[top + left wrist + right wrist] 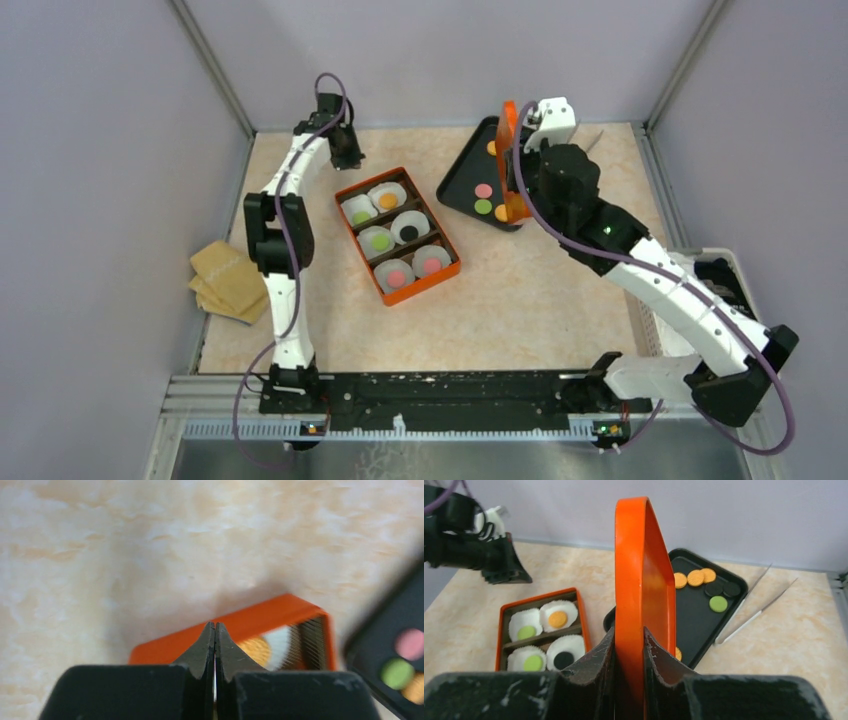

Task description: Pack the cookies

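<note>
An orange box (340, 200) holds six white paper cups, each with a cookie: orange (388, 201), green (380, 241), black (410, 232) and pink (395, 277) among them. More cookies lie on the black tray (460, 185), such as a pink one (483, 190) and a green one (483, 207). My right gripper (629, 635) is shut on the orange lid (641, 570), holding it upright on edge over the tray. My left gripper (215, 627) is shut and empty, just above the box's far corner (260, 617).
Metal tweezers (749, 610) lie on the table right of the tray (694, 625). A folded tan cloth lies at the left edge. A white basket (720, 280) stands at the right edge.
</note>
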You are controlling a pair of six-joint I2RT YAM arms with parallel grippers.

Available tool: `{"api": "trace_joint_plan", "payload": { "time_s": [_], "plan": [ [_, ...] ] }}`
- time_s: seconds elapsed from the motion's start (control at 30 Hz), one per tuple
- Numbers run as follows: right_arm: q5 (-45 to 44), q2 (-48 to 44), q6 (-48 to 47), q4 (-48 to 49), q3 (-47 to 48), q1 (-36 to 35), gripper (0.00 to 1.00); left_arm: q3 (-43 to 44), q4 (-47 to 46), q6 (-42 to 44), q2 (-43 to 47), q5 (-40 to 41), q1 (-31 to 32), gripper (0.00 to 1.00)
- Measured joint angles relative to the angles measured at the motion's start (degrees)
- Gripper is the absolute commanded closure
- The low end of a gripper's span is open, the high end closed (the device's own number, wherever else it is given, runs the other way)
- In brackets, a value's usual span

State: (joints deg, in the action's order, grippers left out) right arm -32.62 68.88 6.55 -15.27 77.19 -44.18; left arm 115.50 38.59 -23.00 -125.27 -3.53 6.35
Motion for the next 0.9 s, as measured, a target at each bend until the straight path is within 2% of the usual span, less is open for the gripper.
{"api": "trace_joint_plan", "payload": {
  "time_s": [0.2, 0.37, 0.47, 0.67, 0.9],
  "plan": [
    [4.3, -2.1, 2.7, -1.4, -3.7, 0.0, 1.00, 4.6, 4.1, 0.8, -8.0, 10.0, 0.0, 1.00],
    [5.7, -2.6, 3.6, -3.0, -5.5, 0.0, 1.00, 4.0, 6.7, 0.4, -9.1, 13.4, 0.1, 1.00],
    [6.7, -2.9, 3.8, -3.3, -5.6, 0.0, 1.00, -1.4, 6.1, -0.2, -7.3, 15.6, 0.5, 1.00],
    [8.9, -5.0, 4.1, -3.2, -5.5, 0.0, 1.00, -17.8, 7.3, -2.6, 1.3, 17.6, 2.2, 1.00],
    [10.3, -6.9, 4.0, -3.4, -5.5, 0.0, 1.00, -29.3, 8.0, -5.4, 13.2, 20.6, 8.9, 1.00]
  ]
}}
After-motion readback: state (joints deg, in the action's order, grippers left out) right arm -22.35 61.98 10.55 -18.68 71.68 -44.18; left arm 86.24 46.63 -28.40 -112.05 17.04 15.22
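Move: The cookie box's middle lies about 16 cm back and 10 cm to the right of the empty, shut left gripper, some 10 cm lower; its far short wall is just behind and below the fingertips. The dark tray's middle is level with this gripper and 36 cm to its right, the yellow cloth 26 cm back and 27 cm left. From the right gripper, the box is about 21 cm left, 6 cm ahead and 36 cm below. Bring the shut left gripper down about 10 cm beyond the box's far wall, easing a little left, while tipping the fingers some 20 degrees more steeply down; then draw back about 15 cm, fingers against the outside of that wall, pushing the box towards the base, and rise slightly at the end. Keep the orange lid gripped in the right hand, dipping 4 cm, partly recovering and easing back. ##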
